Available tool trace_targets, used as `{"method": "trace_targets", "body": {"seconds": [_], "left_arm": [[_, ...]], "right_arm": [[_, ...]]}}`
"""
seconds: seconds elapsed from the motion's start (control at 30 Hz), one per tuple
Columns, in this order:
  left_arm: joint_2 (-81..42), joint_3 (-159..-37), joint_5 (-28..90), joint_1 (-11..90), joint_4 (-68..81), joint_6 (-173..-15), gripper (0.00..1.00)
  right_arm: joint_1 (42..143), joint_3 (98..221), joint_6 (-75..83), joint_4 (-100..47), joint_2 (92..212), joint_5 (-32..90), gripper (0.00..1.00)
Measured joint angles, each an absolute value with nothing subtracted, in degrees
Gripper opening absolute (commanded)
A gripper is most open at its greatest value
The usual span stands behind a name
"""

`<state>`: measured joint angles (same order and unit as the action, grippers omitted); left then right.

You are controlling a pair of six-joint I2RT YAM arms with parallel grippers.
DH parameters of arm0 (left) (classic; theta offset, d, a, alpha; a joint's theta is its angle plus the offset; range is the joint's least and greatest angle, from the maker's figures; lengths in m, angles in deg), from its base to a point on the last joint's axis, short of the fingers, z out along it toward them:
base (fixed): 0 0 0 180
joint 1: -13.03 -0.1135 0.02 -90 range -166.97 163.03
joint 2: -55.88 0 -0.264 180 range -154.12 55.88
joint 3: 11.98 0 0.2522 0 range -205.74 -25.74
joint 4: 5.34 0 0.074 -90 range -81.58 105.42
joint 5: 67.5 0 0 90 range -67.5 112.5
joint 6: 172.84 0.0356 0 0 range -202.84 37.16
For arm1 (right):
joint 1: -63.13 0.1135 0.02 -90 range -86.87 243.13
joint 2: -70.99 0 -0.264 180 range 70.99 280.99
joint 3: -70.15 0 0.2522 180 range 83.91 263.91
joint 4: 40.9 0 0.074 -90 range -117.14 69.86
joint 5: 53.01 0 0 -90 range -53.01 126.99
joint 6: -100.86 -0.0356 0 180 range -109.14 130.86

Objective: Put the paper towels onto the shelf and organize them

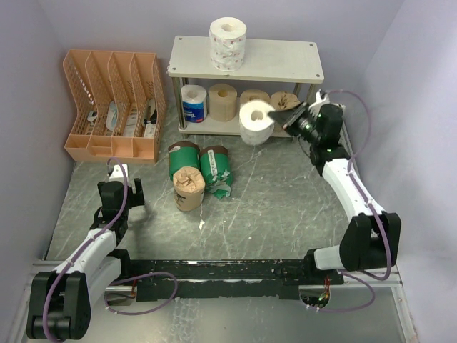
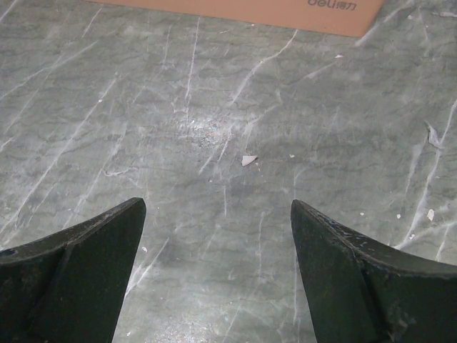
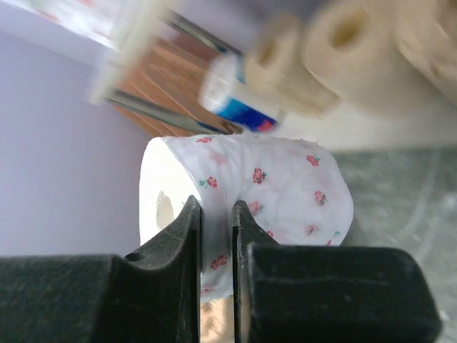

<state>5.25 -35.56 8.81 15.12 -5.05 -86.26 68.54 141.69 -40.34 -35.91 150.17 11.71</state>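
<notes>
The shelf (image 1: 278,61) stands at the back, with one white patterned paper towel roll (image 1: 228,43) on its top board. Its lower tier holds a blue-and-white roll (image 1: 193,103), two tan rolls (image 1: 222,101) and a brown one (image 1: 283,100). My right gripper (image 1: 275,115) is shut on the wall of a white rose-patterned roll (image 1: 255,123), held in front of the lower tier. In the right wrist view the right gripper (image 3: 218,214) pinches this roll (image 3: 293,182) from its edge. Two green wrapped rolls (image 1: 184,157) and a brown-paper roll (image 1: 189,188) lie on the table. My left gripper (image 2: 218,214) is open above bare table.
An orange slotted file organizer (image 1: 114,107) stands at the back left, and its base edge (image 2: 250,11) shows at the top of the left wrist view. Purple walls close in the left, back and right. Small paper scraps (image 2: 248,160) lie on the grey marbled table (image 1: 285,207).
</notes>
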Motion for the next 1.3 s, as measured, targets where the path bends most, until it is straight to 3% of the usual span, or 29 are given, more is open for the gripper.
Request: {"method": "trace_targets", "body": {"seconds": [0.37,0.8,0.87,1.0,1.1,1.3], "left_arm": [[5.2,-35.6,8.8,15.1,-5.1,-86.2,0.94],[5.0,-35.6,9.0,15.0,-5.1,-86.3,0.94],[4.9,-35.6,9.3,14.9,-5.1,-86.3,0.94],[4.8,-35.6,9.5,14.6,-5.1,-86.3,0.94],[4.7,-35.6,9.9,14.5,-5.1,-86.3,0.94],[4.5,-35.6,10.3,14.2,-5.1,-86.3,0.94]], "right_arm": [[66.8,168.2,-50.1,-38.6,150.7,14.5,0.0],[65.9,181.2,-59.4,-41.7,171.7,21.4,0.0],[66.2,183.3,-58.7,-40.2,172.3,22.3,0.13],[66.5,186.0,-57.7,-38.5,172.5,23.1,0.65],[66.6,186.5,-56.4,-38.7,172.5,24.1,0.99],[66.6,186.6,-53.0,-38.2,172.4,26.4,1.0]]}}
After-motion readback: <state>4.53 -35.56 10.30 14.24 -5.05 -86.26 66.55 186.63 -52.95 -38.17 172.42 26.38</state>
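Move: The right hand has a floral-wrapped roll pinched in front of the shelf; the free spot on the top deck lies about 16 cm ahead, 3 cm left and 19 cm up. The standing floral roll is some 12 cm farther left of that spot. Below on the lower deck, both roughly 14 cm ahead and 3 cm lower than the hand, are the crumpled brown roll, 5 cm right, and a plain brown roll, 6 cm left. From the left hand the spot is about 30 cm ahead, 51 cm right and 40 cm up. Still pinching the floral roll by its side, the right hand lifts it fast some 25 cm with the fingers tipping upward, then carries it about 13 cm forward over the top deck while sinking roughly 6 cm to set it beside the standing floral roll. The fingers then open wide and let go, the hand staying close on the roll's right, turned about 15 degrees clockwise. ##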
